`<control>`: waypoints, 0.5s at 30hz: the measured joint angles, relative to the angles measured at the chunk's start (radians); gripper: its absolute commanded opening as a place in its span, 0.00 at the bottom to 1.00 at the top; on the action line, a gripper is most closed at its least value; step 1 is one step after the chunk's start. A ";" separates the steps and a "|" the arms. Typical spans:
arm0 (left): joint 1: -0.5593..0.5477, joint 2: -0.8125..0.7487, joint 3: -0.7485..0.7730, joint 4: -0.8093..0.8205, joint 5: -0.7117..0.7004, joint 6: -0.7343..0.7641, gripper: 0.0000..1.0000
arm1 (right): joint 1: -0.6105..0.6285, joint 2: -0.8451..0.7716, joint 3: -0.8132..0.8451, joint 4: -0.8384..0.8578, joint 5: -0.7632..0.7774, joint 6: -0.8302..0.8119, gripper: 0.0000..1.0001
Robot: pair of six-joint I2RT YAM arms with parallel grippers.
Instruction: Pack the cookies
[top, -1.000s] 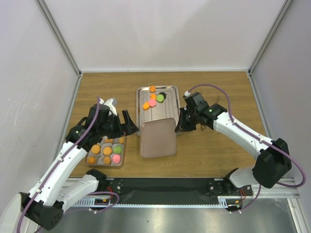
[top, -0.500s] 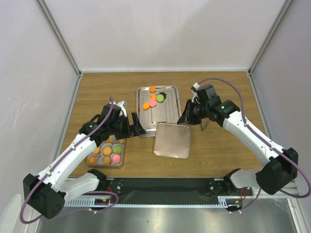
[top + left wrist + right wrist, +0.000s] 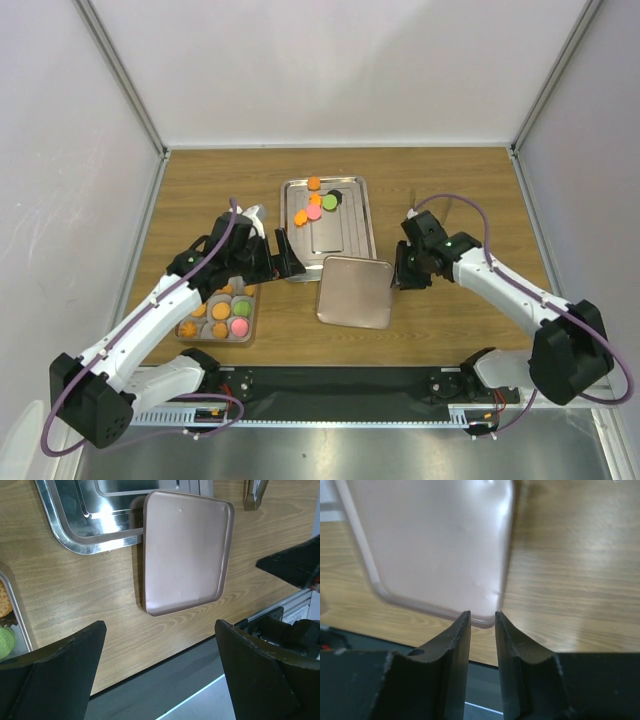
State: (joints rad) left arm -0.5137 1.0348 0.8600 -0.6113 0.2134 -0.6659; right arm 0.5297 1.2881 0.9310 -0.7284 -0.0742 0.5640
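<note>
Several cookies [image 3: 314,211], orange, pink, green and black, lie in the far left of the steel tray [image 3: 345,235]. More cookies [image 3: 220,311] sit in the cups of the small box [image 3: 249,318] at the left. A pinkish-brown lid [image 3: 354,291] lies flat in front of the tray; it also shows in the left wrist view [image 3: 185,555]. My left gripper [image 3: 283,256] is open and empty at the tray's near left corner. My right gripper [image 3: 400,276] is nearly shut at the lid's right edge. In the right wrist view the lid's corner [image 3: 445,545] lies just past the tips [image 3: 482,616], with nothing between them.
The lid's far edge overlaps the tray's near rim [image 3: 95,542]. The small box's edge [image 3: 15,625] shows at the left of the left wrist view. The table's black front strip [image 3: 340,380] runs along the near edge. Grey walls close in both sides.
The lid slid right from the tray's near left side. My right gripper let go of it and came down to its right edge. My left gripper moved right toward the tray.
</note>
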 measured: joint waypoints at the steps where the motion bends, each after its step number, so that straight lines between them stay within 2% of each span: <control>1: 0.000 0.001 0.000 0.001 0.000 0.000 0.97 | 0.000 0.010 -0.013 0.008 0.012 -0.001 0.32; 7: -0.002 0.011 0.000 0.001 0.002 0.001 0.97 | -0.002 0.117 -0.032 0.104 0.097 -0.019 0.33; 15: -0.002 0.011 0.000 0.002 0.002 0.001 0.97 | -0.002 0.228 -0.062 0.212 0.122 -0.023 0.31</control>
State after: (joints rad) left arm -0.5152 1.0458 0.8597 -0.6090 0.2153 -0.6651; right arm 0.5282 1.5162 0.8692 -0.5163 0.0483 0.5407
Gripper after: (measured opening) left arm 0.971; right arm 0.325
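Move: The lid's middle is about 8 cm to the left of the right gripper, 3 cm ahead and some 9 cm below; its right rim runs nearly beneath the fingers. The baking tray's middle is about 15 cm beyond the lid's and 6 cm farther left. The metal tongs lie roughly 17 cm ahead and 8 cm to the right of the right gripper. From the left gripper, the lid's middle is about 13 cm to the right, 4 cm ahead and 15 cm below. Lower the right gripper about 7 cm onto the lid's right rim, carrying it some 3 cm forward as well, from above the near right corner to about halfway along that side. Keep the fingers about a third open so that they come down around the rim, and let the wrist roll slightly, its left side dipping some 8 degrees. ##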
